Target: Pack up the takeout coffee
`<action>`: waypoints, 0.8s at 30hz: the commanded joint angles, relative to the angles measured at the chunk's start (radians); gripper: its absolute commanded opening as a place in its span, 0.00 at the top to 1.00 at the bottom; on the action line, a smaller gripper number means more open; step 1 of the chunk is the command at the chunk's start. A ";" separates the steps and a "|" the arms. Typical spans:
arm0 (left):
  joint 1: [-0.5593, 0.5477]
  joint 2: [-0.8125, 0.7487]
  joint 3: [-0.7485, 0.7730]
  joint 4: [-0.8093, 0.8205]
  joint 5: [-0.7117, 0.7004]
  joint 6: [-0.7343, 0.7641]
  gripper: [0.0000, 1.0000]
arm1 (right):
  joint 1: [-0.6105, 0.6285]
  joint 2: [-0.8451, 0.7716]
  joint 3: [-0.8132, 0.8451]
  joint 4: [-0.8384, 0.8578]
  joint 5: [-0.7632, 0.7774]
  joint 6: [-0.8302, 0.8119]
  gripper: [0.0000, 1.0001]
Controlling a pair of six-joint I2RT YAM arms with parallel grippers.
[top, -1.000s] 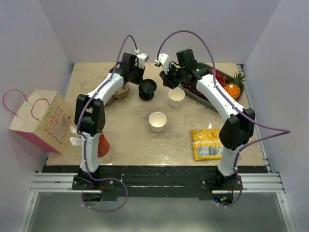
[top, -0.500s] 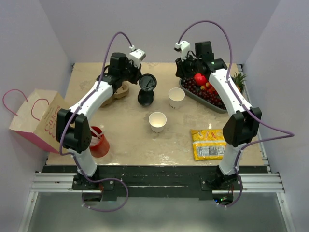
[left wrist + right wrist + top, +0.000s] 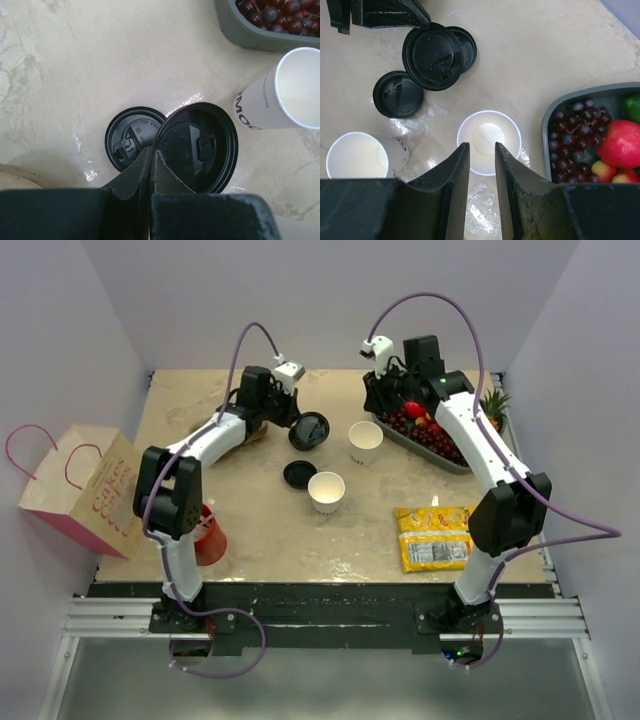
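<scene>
The takeout coffee, as a lidded cup, is out of view. Two white paper cups stand open-topped, one at the back (image 3: 365, 440) (image 3: 489, 141) (image 3: 290, 90) and one nearer the front (image 3: 326, 490) (image 3: 357, 155). My left gripper (image 3: 297, 423) (image 3: 151, 150) is shut on the rim of a black lid (image 3: 310, 430) (image 3: 197, 147) (image 3: 432, 56), held above the table. A second lid (image 3: 131, 144) (image 3: 464, 46) lies beneath it. A third lid (image 3: 298, 473) (image 3: 398, 94) rests beside the front cup. My right gripper (image 3: 377, 405) (image 3: 481, 146) hovers over the back cup, slightly open and holding nothing.
A grey fruit tray (image 3: 455, 462) (image 3: 545, 120) with grapes sits at the back right, with a pineapple (image 3: 487, 418) beside it. A yellow snack bag (image 3: 432, 538) lies front right. A red cup (image 3: 207, 542) and a paper bag (image 3: 85, 490) are at the left.
The left gripper lifted the black lids, and one now lies beside the front cup while it still holds another. The right arm moved a little to the right.
</scene>
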 commanded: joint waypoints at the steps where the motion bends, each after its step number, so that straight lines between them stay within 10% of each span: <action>1: 0.012 -0.108 -0.069 0.103 0.044 0.007 1.00 | 0.002 -0.065 -0.043 0.018 0.014 -0.017 0.69; 17: -0.136 -0.761 -0.667 0.538 0.011 0.462 1.00 | 0.002 -0.091 -0.011 -0.040 -0.007 -0.037 0.67; 24: -0.328 -0.773 -0.778 0.637 -0.112 0.811 1.00 | 0.002 -0.131 -0.160 0.113 -0.066 0.070 0.67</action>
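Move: I already hold one black lid by its rim in my left hand. The near white cup it is for stands roughly 22 cm back and 9 cm to the right, its middle about level with these fingers. Another lid lies almost under the held one, about 4 cm back and 3 cm right; a third is some 15 cm back and 1 cm right. The far cup is about 6 cm back and 20 cm right. From my right hand, the near cup is some 20 cm back, 12 cm left and 10 cm below. Keeping my left fingers shut on the lid's rim, I draw it back about 18 cm towards the near cup while lifting it high, then start down and swing a little right near the end, leaving the hand about 12 cm higher. On the way I tip the fingers up by some 50 degrees and turn the wrist clockwise. My empty, partly open right hand eases back slightly. ##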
